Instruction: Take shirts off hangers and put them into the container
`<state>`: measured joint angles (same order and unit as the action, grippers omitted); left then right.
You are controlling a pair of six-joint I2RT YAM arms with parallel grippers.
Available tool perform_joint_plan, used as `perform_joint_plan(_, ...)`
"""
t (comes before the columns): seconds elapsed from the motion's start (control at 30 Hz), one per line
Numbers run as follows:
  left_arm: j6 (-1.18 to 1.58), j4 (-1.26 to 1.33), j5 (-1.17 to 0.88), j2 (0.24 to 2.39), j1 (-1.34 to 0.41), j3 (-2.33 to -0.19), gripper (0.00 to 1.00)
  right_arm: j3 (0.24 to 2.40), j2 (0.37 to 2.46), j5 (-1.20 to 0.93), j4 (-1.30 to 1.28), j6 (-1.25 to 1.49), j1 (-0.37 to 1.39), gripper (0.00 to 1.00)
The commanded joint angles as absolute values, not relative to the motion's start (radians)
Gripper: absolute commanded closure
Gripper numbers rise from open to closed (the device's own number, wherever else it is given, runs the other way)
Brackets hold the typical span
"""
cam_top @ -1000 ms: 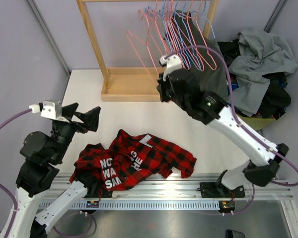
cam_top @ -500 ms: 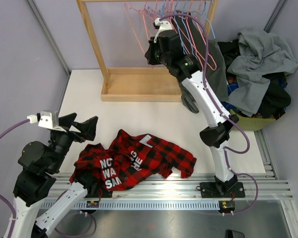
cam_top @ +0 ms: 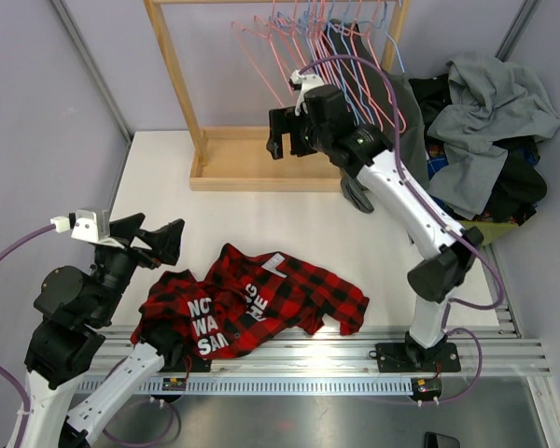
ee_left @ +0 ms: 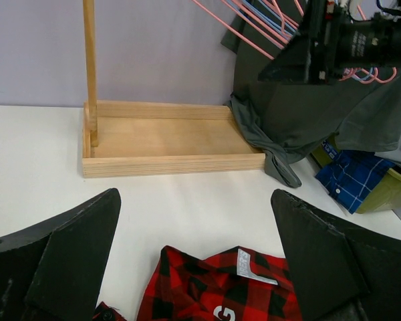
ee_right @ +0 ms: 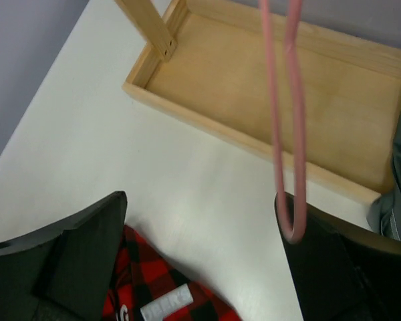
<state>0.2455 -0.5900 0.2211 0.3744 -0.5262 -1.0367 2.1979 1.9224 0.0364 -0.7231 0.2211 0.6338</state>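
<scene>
The red-and-black plaid shirt [cam_top: 261,303] lies crumpled on the table near the front edge, white lettering showing; it also appears as the plaid shirt [ee_left: 220,287] and the plaid shirt [ee_right: 147,294]. My left gripper [cam_top: 154,233] hovers open above its left end, the left gripper [ee_left: 195,254] empty. My right gripper [cam_top: 285,140] stands open by the rack, below several pink and blue wire hangers [cam_top: 308,47]. A pink hanger [ee_right: 284,134] dangles beside the right gripper [ee_right: 200,254], not held. A dark grey shirt [cam_top: 392,103] hangs on the rack. The container [cam_top: 471,231] is heaped with shirts [cam_top: 490,103].
The wooden rack's base tray [cam_top: 247,159] sits at the back of the table, with upright posts and a top rail. A purple wall and a metal strut close the left side. A blue checked cloth [ee_left: 351,177] hangs over the container's rim [ee_left: 387,194].
My right arm lifted a pink hanger up to the rail, then opened its jaws and drew back down and left. The left arm sank slightly, then stayed still.
</scene>
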Motion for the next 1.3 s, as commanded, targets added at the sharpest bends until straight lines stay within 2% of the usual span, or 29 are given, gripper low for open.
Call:
perform_joint_plan(0.0, 0.259, -0.563, 0.221, 0.374, -0.526, -1.037, 0.01, 2.045, 1.7, 0.112, -0.623, 0.152, 0.733, 0.01)
perform_joint_plan(0.13, 0.268, -0.577, 0.224, 0.367, -0.526, -1.037, 0.01, 1.801, 1.508, 0.176, -0.572, 0.164, 0.875, 0.0)
perform_joint_plan(0.3, 0.288, -0.598, 0.229, 0.362, -0.526, -1.031, 0.01, 1.501, 1.494, 0.2, -0.508, 0.293, 1.021, 0.01)
perform_joint_plan(0.43, 0.31, -0.603, 0.227, 0.357, -0.526, -1.029, 0.01, 1.447, 1.601, 0.166, -0.413, 0.376, 1.092, 0.01)
perform_joint_plan(0.67, 0.314, -0.637, 0.242, 0.347, -0.526, -1.049, 0.01, 1.528, 1.874, 0.155, -0.353, 0.463, 1.226, 0.01)
perform_joint_plan(0.9, 0.31, -0.664, 0.258, 0.319, -0.526, -1.051, 0.01, 1.539, 2.035, 0.351, -0.576, 0.607, 1.253, 0.01)
perform_joint_plan(1.1, 0.316, -0.657, 0.256, 0.314, -0.526, -1.032, 0.01, 1.413, 2.08, 0.379, -0.585, 0.675, 1.253, 0.02)
perform_joint_plan(1.17, 0.319, -0.654, 0.255, 0.311, -0.526, -1.025, 0.01, 1.382, 2.088, 0.382, -0.575, 0.676, 1.253, 0.1)
perform_joint_plan(1.2, 0.319, -0.653, 0.255, 0.311, -0.526, -1.023, 0.01, 1.375, 2.092, 0.382, -0.565, 0.678, 1.255, 0.24)
perform_joint_plan(1.27, 0.319, -0.649, 0.252, 0.311, -0.526, -1.017, 0.01, 1.353, 2.094, 0.391, -0.551, 0.68, 1.252, 0.63)
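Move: The red plaid shirt lies crumpled on the table, its middle about 30 cm back from the empty right hand, some 9 cm to its left and about 34 cm below. The pink hangers hang some 8 cm ahead of that hand and 8 cm to its right, slightly above it; the wooden tray under the rack lies about 7 cm ahead, 8 cm left and 34 cm down. From the left hand, the plaid shirt is about 5 cm back, 12 cm to the right and 37 cm below. The open right hand leaves the hangers, sweeping back about 20 cm nearly level and then dropping fast, some 33 cm in all, while still easing back and swinging to its left, onto the middle of the plaid shirt. Its wrist tips down by some 35 degrees on the way, it edges about 4 cm back to the right low over the cloth, and only there do the wide-open fingers begin to shut, reaching about half closed around a bunch of plaid fabric. ##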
